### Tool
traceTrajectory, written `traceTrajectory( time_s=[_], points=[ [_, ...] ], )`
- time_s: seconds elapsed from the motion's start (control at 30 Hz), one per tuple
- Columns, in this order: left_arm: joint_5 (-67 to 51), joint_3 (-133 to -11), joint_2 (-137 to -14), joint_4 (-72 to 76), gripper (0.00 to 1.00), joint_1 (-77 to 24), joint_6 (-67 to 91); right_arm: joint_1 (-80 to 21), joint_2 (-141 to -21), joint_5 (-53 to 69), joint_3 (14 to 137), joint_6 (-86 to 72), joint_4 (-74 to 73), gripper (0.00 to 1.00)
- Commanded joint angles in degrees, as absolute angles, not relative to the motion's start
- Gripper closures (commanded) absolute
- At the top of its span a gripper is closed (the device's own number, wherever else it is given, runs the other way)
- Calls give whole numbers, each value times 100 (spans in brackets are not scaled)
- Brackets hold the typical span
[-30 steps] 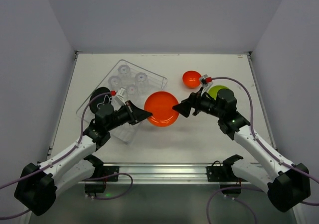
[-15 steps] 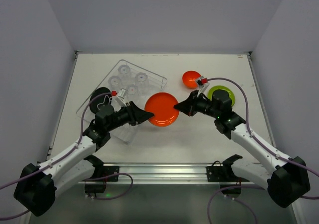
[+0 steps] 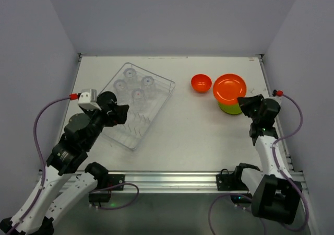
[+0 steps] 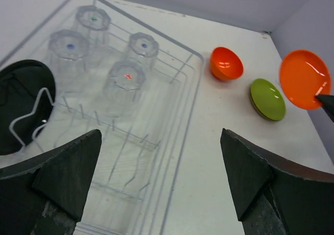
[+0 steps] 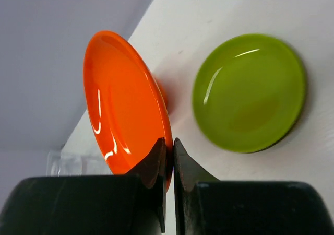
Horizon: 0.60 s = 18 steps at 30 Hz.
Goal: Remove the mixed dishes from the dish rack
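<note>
The dish rack (image 3: 154,115) lies left of centre with several clear glasses (image 3: 136,94) standing in it. A black plate (image 4: 21,102) leans at its left end. My left gripper (image 3: 118,114) hovers over the rack's near-left part, open and empty; in the left wrist view (image 4: 162,177) its jaws stand wide apart. My right gripper (image 3: 243,102) is shut on the rim of the orange-red plate (image 3: 229,87), seen edge-on in the right wrist view (image 5: 120,104). The plate hangs above the green plate (image 5: 250,94) on the table. The orange-red bowl (image 3: 201,82) sits just left of them.
The rack's wire prongs (image 4: 120,151) stick up in its near half. White walls close in the table on the far, left and right sides. The right arm's cable (image 3: 292,107) loops near the right wall.
The orange-red plate passed from my left gripper to my right. The right arm swung it rightward over the green plate. The left gripper opened and drew back over the rack.
</note>
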<state>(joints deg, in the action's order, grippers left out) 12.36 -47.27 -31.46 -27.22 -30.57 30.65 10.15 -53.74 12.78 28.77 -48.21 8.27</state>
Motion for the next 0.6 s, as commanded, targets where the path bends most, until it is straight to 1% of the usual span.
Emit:
traceTrajectory(
  time_s=[0.0,0.07,0.1,0.2,0.33,0.4,0.57],
  points=[
    [2389,-4343,-2568,-3245,0,-3050,2426,1642,-6156,598,3180,-5554,1081,100],
    [2591,-3790,-2086,-2946,0,-3050,2425,1828,-6607,318,3339,-5572,1134,100],
    [2619,-3710,-1979,-2918,0,-3050,2478,1889,-7018,264,3514,-5546,1134,100],
    [2593,-3709,-1741,-2865,0,-3050,2461,2065,-7574,342,3787,-5432,1072,100],
    [2461,-3674,-1863,-2927,0,-3050,2470,2083,-8304,650,3762,-5457,1379,100],
    [2417,-3683,-2021,-2953,0,-3059,2470,2101,-8463,956,3814,-5467,1467,100],
    [2277,-3691,-2250,-2936,0,-3059,2435,2092,-8631,1125,4078,-5142,1169,100]
  ],
)
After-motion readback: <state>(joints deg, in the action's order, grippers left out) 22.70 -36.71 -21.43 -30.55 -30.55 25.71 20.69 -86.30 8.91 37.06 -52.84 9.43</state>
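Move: Nearly beneath the right hand's orange plate, the green plate lies some 9 cm ahead of that hand, 4 cm to its right and 16 cm down; the orange bowl stands about 19 cm ahead and 12 cm left. For the open left hand, the black plate in the rack is roughly 16 cm ahead, 12 cm left and 21 cm below, with the front glass 19 cm ahead and 3 cm right. Lowering the orange plate towards the green one, the right hand keeps its pinch on the near rim, sinks about 13 cm, swings some 9 cm right and a little forward, and tips down roughly 25 degrees while turning clockwise; the descent ends low over the stack. Meanwhile the left hand, still wide open, shifts left and sinks about 6 cm towards the black plate. ##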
